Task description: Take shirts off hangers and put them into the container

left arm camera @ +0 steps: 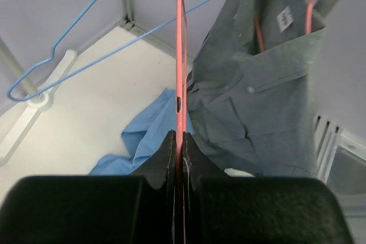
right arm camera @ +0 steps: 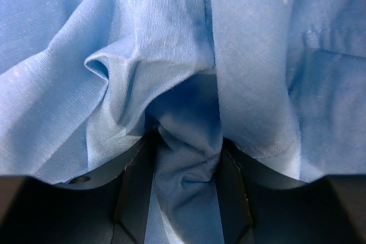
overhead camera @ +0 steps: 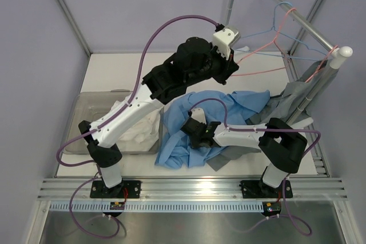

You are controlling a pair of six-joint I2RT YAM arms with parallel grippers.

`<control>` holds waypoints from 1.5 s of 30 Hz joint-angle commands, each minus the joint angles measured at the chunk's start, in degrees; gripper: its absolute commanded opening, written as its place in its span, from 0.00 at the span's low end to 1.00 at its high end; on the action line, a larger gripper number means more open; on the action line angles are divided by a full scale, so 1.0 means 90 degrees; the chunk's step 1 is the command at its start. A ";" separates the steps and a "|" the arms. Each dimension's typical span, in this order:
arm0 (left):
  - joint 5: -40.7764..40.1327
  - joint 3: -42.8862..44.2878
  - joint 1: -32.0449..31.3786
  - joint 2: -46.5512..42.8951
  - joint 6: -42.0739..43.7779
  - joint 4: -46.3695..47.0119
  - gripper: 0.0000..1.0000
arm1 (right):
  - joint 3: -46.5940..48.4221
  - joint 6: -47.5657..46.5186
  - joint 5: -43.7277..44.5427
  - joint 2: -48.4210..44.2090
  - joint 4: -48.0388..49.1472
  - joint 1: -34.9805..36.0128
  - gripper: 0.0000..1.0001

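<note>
My left gripper (overhead camera: 232, 66) (left arm camera: 179, 136) is raised at the back, shut on the wire of a bare pink hanger (overhead camera: 266, 71) (left arm camera: 179, 55). A bare light blue hanger (overhead camera: 274, 30) (left arm camera: 86, 38) hangs on the rack beside it. The grey shirt (overhead camera: 297, 92) (left arm camera: 263, 101) hangs on a second pink hanger (left arm camera: 309, 4) at the right. The light blue shirt (overhead camera: 189, 112) (right arm camera: 143, 55) lies crumpled on the table. My right gripper (overhead camera: 195, 132) (right arm camera: 186, 164) is down in it, with a fold of its fabric lying between the fingers (right arm camera: 134, 187). The white shirt (overhead camera: 140, 130) lies in the container (overhead camera: 80, 107) at the left.
The white rack pole (overhead camera: 297, 18) runs diagonally across the back right, ending at an upright post with a white cap (overhead camera: 343, 51). Purple cables loop over both arms. Metal rails run along the table's near edge (overhead camera: 189, 190).
</note>
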 commanded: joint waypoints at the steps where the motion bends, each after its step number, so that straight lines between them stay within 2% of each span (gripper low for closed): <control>1: -0.0553 -0.0406 0.0033 -0.0147 -0.0186 -0.0002 0.00 | 0.0003 0.0095 0.0078 0.0046 -0.0266 0.0068 0.52; 3: -0.0582 -0.0738 0.0033 -0.0246 -0.0215 0.0077 0.00 | 0.0032 0.0085 0.0088 -0.0013 -0.0275 0.0068 0.45; 6: -0.0913 -0.0818 0.0033 -0.0334 -0.0303 -0.0079 0.27 | 0.0091 0.0085 0.0117 0.0065 -0.0314 0.0068 0.31; 7: -0.1059 -0.0924 0.0033 -0.0421 -0.0303 -0.0089 0.40 | 0.0139 0.0085 0.0127 0.0104 -0.0324 0.0068 0.27; 10: -0.1575 -0.1178 0.0043 -0.0597 -0.0381 -0.0157 0.61 | 0.0344 0.0105 0.0205 0.0309 -0.0441 0.0058 0.22; 11: -0.1733 -0.1179 0.0052 -0.0714 -0.0382 -0.0293 0.63 | 0.0374 0.0105 0.0205 0.0387 -0.0499 0.0068 0.09; 12: -0.1879 -0.1170 0.0053 -0.0782 -0.0353 -0.0342 0.63 | 0.0413 0.0105 0.0215 0.0407 -0.0510 0.0068 0.01; 13: -0.2219 -0.1170 0.0062 -0.0880 -0.0314 -0.0382 0.64 | 0.0462 0.0134 0.0215 0.0407 -0.0539 0.0068 0.00; 18: -0.3275 -0.1257 0.0091 -0.1904 0.0145 -0.0333 0.68 | 0.0521 0.0183 0.0478 0.0173 -0.0782 0.0068 0.00; 22: -0.4085 -0.1609 0.0121 -0.2910 0.0633 -0.0069 0.72 | 0.0452 0.0183 0.0800 -0.0431 -0.0978 0.0068 0.00; 26: -0.4741 -0.1783 0.0121 -0.3575 0.0586 -0.0740 0.73 | 0.0910 -0.0070 0.1171 -0.1203 -0.1612 0.0058 0.00; 29: -0.4635 -0.2291 0.0131 -0.4112 0.0157 -0.1249 0.75 | 0.1788 -0.0412 0.1473 -0.1350 -0.2169 0.0058 0.00; 32: -0.4469 -0.3354 0.0131 -0.4805 -0.0371 -0.1368 0.75 | 0.2823 -0.0880 0.1620 -0.1196 -0.2540 0.0000 0.00; 34: -0.4546 -0.4162 0.0131 -0.5156 -0.0760 -0.1368 0.75 | 0.3623 -0.1319 0.1621 -0.1049 -0.2706 -0.0078 0.00; 38: -0.5073 -0.4812 0.0131 -0.5801 -0.1337 -0.1941 0.76 | 0.4932 -0.2013 0.1173 -0.0727 -0.2658 -0.0410 0.00; 41: -0.5376 -0.4949 0.0208 -0.5881 -0.1855 -0.2723 0.76 | 0.6396 -0.2569 0.0305 -0.0336 -0.2765 -0.0839 0.00; 44: -0.5446 -0.5259 0.0277 -0.6007 -0.2558 -0.3330 0.74 | 0.8493 -0.3116 -0.0494 0.0502 -0.3242 -0.1162 0.00; 45: -0.5232 -0.5426 0.0277 -0.6249 -0.2675 -0.3341 0.72 | 0.9833 -0.3340 -0.0788 0.0804 -0.3437 -0.1230 0.00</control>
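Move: The left gripper grips the lower near corner of the pink hanger. Its hook is already on the rail, roughly 16 cm right, 10 cm ahead and 10 cm above; from this hand the container is about 42 cm left, 5 cm ahead and 43 cm below. The right gripper is down in the blue shirt, whose middle is about 7 cm ahead and 4 cm right at finger height; the container is some 31 cm left and 10 cm ahead. Shut the half-open right fingers on the bunched blue shirt, then raise it some 35 cm, moving about 12 cm forward as well and tipping the fingers up. Meanwhile dip the left gripper, open it to let go of the pink hanger, and swing it about 33 cm left, arching up and then down over the container's right side, turning counter-clockwise, fingers still open. ##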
